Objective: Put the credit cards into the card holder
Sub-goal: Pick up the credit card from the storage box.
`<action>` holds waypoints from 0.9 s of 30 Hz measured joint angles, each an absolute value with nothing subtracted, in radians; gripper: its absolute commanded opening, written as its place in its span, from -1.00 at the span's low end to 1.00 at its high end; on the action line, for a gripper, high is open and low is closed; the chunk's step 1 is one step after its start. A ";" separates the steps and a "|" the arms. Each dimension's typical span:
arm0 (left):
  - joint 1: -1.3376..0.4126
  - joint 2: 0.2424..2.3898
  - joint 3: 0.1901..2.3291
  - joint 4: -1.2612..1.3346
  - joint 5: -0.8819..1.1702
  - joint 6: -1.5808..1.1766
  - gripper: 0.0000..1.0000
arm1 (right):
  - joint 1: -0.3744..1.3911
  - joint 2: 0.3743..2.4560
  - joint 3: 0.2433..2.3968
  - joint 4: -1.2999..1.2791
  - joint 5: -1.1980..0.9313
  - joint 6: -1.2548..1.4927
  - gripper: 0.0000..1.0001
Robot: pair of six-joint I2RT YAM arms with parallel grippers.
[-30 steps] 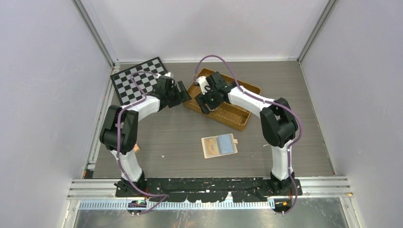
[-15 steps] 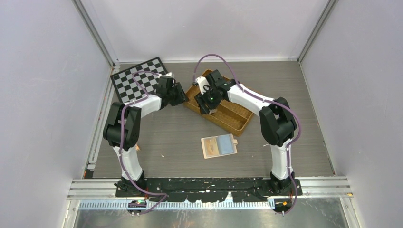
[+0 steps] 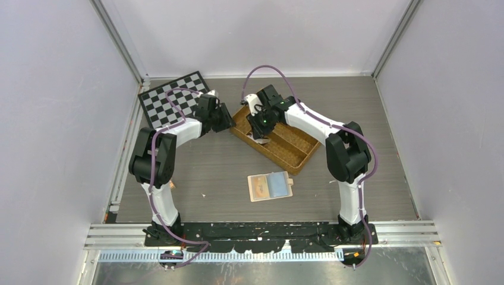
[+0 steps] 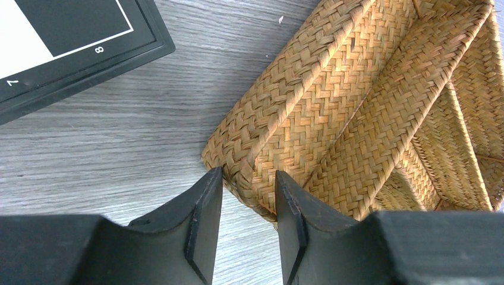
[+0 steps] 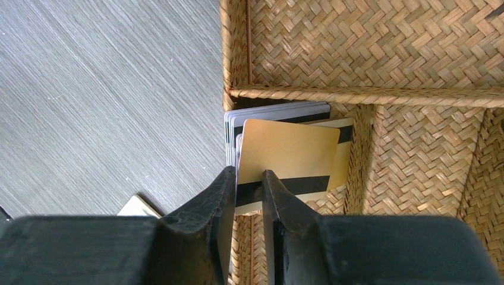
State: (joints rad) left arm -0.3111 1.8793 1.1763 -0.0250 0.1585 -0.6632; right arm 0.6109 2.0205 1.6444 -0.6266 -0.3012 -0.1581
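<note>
The card holder (image 3: 270, 186) lies open on the table, with a blue credit card (image 3: 277, 183) in its right sleeve. More credit cards stand stacked in an end compartment of the wicker tray (image 5: 356, 47). A tan one with a black stripe (image 5: 288, 148) is in front. My right gripper (image 5: 248, 171) hovers over that card with its jaws narrowed to a small gap. The stripe shows through the gap and nothing is pinched. My left gripper (image 4: 248, 173) is shut on the tray's corner rim (image 4: 238, 160). In the top view both grippers (image 3: 229, 122) (image 3: 260, 127) are at the tray's far end.
A chessboard (image 3: 172, 98) lies at the back left, close behind my left gripper; its black frame (image 4: 89, 65) shows in the left wrist view. The tray's near corner (image 3: 295, 172) reaches the card holder's snap tab. Walls enclose the table on three sides.
Both grippers have narrowed, the left one onto the tray's corner. The tray's near end has swung toward the front, and the card holder has shifted slightly left and forward.
</note>
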 measured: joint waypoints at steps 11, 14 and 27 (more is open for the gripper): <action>-0.311 1.828 1.195 -0.097 0.142 -0.589 0.25 | 0.611 1.919 1.623 -0.601 -0.133 -0.130 -0.99; -0.312 1.755 1.195 -0.134 0.142 -0.554 0.26 | 0.612 1.826 1.584 -0.587 -0.066 -0.112 -0.99; -0.373 1.438 1.163 -0.201 0.606 -0.431 0.23 | 0.575 1.552 1.538 -0.688 -0.289 0.025 -0.99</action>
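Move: The right fingers straddle the raised near edge of the top credit card, whose middle lies about 2 cm ahead, level sideways and 1 cm below; the other cards sit under it, 3 cm ahead and 1 cm left. The storage box's middle is some 6 cm right and 2 cm ahead, the open card holder about 18 cm back and 4 cm right. From the left hand, on the box's left corner, the card is roughly 9 cm right and 4 cm back. The right hand shuts its fingers on the card's raised edge and lifts it out of the box, easing a little forward and right, rising about 15 cm in all, then drawing back some 6 cm from its farthest point over the last part with the card still pinched. The left hand opens wider to let go of the box corner, climbs about 17 cm and sweeps back and to the right towards the lifted card, fingers tipping up and the wrist turning some 30 degrees clockwise, ending open near the card without touching it. ##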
